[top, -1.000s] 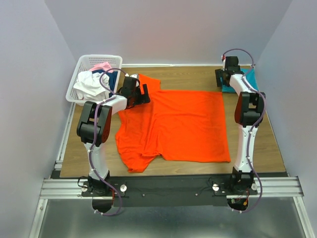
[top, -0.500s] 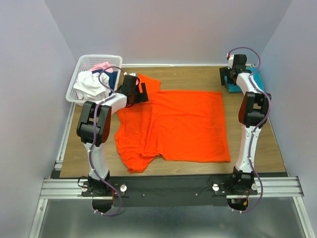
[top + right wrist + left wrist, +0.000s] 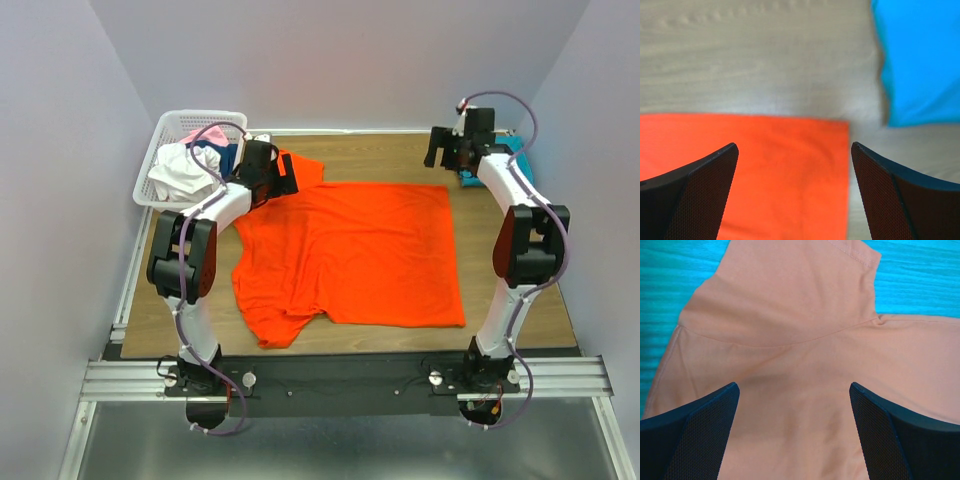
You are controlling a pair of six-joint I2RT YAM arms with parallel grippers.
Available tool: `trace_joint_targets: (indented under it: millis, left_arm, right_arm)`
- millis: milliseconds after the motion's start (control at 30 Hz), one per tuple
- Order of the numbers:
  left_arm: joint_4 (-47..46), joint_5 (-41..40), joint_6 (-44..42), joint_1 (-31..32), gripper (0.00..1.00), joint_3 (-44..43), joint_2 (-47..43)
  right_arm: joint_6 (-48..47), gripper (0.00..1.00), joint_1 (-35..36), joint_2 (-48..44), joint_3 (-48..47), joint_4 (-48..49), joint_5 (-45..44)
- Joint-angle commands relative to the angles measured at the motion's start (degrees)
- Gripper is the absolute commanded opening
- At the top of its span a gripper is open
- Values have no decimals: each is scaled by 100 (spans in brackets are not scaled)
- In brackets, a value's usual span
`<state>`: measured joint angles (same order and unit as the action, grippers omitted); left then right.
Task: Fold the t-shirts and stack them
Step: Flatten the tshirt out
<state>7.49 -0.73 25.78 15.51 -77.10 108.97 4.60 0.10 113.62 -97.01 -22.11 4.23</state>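
An orange-red t-shirt (image 3: 350, 255) lies spread flat on the wooden table, with one sleeve at the far left and one at the near left. My left gripper (image 3: 272, 178) is open just above the far left sleeve (image 3: 790, 305), fingers on either side of the fabric by the sleeve seam. My right gripper (image 3: 443, 150) is open and empty, hovering over the shirt's far right corner (image 3: 805, 165). A folded teal-blue t-shirt (image 3: 519, 148) lies at the far right, mostly hidden behind the right arm. It shows clearly in the right wrist view (image 3: 920, 60).
A white basket (image 3: 160, 135) stands at the far left corner, holding white (image 3: 180, 172), pink (image 3: 203, 133) and navy shirts. Bare wood (image 3: 765, 60) lies beyond the orange shirt. Grey walls close in the table on three sides.
My right gripper has moved left, away from the teal shirt, to the orange shirt's far right corner. My left gripper has shifted slightly further back over the sleeve.
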Motion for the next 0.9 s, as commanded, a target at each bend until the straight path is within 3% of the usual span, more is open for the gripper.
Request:
trace_joint_targets:
  millis: [0, 600, 867]
  left_arm:
    - [165, -94, -20, 5, 98, -156, 80]
    - [1044, -261, -108, -21, 98, -2080, 1970]
    - [1422, -252, -143, -153, 98, -3021, 2506]
  right_arm:
    - [1096, 100, 7, 238, 595, -171, 165]
    - [894, 100, 219, 1882, -300, -224, -133]
    - [753, 100, 210, 2708, -1477, -311, -141]
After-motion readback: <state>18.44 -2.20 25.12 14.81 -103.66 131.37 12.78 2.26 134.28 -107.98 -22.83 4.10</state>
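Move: The shirt's seam at the far-left sleeve lies about 7 cm ahead of the left hand, 2 cm to its right and 6 cm below; the sleeve's middle is some 12 cm ahead and 4 cm right, the white basket roughly 8 cm ahead and 24 cm left. The orange shirt's far-right corner is about 1 cm ahead of the right hand, 4 cm to its right and 12 cm below. The turquoise shirt's middle lies some 8 cm ahead and 17 cm right of the right hand. The orange shirt's far-right part is pressed on by the open right gripper, which sinks about 12 cm while drawing back and slightly left, tipping downward, then drags forward some 6 cm. The sleeve seam gets the open left gripper: after a brief wait it goes forward 7 cm and down 5 cm onto the cloth there, ending with a short level push forward. ##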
